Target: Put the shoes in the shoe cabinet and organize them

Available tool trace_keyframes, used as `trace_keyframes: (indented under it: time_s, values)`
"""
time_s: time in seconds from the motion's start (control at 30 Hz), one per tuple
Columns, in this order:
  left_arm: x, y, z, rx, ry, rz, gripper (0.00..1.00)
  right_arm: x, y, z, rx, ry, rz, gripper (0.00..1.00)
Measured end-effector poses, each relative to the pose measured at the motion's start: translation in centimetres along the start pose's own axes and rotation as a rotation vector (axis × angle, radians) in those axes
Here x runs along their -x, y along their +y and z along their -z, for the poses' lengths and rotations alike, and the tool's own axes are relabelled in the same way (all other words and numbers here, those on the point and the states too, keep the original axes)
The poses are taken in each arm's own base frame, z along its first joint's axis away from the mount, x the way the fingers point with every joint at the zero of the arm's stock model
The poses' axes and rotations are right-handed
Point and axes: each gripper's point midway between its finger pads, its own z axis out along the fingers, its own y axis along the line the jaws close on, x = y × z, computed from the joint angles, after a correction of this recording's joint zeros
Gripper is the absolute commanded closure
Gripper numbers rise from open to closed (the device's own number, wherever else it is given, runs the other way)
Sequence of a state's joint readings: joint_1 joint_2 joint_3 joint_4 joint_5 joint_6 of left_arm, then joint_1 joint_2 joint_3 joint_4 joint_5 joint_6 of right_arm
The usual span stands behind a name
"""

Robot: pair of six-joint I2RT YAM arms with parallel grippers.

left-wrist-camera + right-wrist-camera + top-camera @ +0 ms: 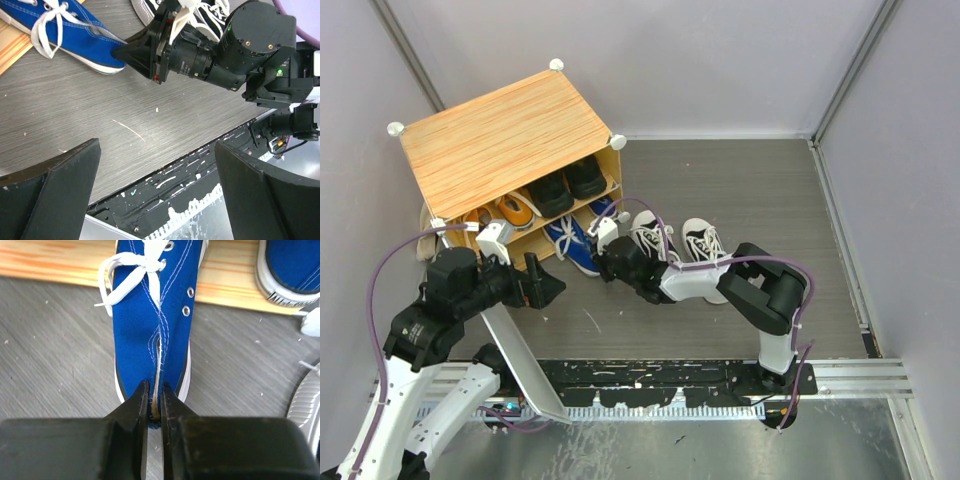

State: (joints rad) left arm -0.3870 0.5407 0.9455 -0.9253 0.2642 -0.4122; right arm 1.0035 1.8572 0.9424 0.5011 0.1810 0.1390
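The shoe cabinet stands at the back left, its front open. Black shoes and orange shoes sit on its inner shelf. One blue shoe lies toe-in at the bottom shelf edge, heel out on the floor; it also shows in the right wrist view and the left wrist view. My right gripper is shut on its heel. A second blue shoe sits inside. Two black-and-white lace-ups stand on the floor. My left gripper is open and empty.
The cabinet's white door panel lies open, sloping down toward the near edge under my left arm. The right arm's wrist lies over the lace-ups. Grey walls close in on three sides. A black base rail runs along the front.
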Motion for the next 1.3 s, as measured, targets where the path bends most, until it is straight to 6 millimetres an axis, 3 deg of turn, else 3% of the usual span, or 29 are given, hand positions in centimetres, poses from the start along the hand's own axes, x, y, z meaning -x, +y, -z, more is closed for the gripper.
trace_keyframes:
  time_s: [0.2,0.3,0.37,0.47,0.67,0.97,1.3]
  values:
    - [0.0,0.0,-0.3,0.001,0.002,0.003,0.02,4.3,-0.6,-1.1,-0.065,-0.050,-0.030,0.98]
    - [0.0,0.1,-0.3,0.002,0.006,0.004,0.02,7.7,-1.0,-2.8,-0.084,-0.115,-0.063,0.97]
    - [0.0,0.1,-0.3,0.002,0.006,0.004,0.02,8.7,-1.6,-3.7,-0.094,-0.136,-0.079,0.97]
    - [0.0,0.1,-0.3,0.002,0.007,0.004,0.02,8.4,-3.2,-5.4,-0.115,-0.137,-0.108,0.97]
    - [0.0,0.1,-0.3,0.003,0.007,0.004,0.02,4.6,-5.4,-7.9,-0.099,-0.073,-0.126,0.96]
    - [0.0,0.1,-0.4,0.003,0.009,0.005,0.02,6.6,-3.4,-9.0,0.020,-0.108,-0.109,0.95]
    - [-0.1,0.2,-0.4,0.006,0.013,0.006,0.02,6.8,-3.9,-10.2,-0.008,-0.113,-0.124,0.94]
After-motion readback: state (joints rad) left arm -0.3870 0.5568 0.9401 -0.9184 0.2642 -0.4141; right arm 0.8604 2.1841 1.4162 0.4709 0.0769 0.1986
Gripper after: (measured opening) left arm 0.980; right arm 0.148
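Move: The right hand already pinches the toe of the near blue shoe; the bottom shelf's front edge, where it goes in, lies some 8 cm ahead, 6 cm left and slightly lower. The other blue shoe is about 23 cm straight ahead, the black shoes 20 cm ahead, 5 cm left and 15 cm higher, the nearer canvas shoe 5 cm ahead and 16 cm right. From the left hand, that edge is about 11 cm ahead, 5 cm right, 20 cm below. Still pinching the toe, the right hand arcs up, then down, about 12 cm forward-left into the bottom shelf. ##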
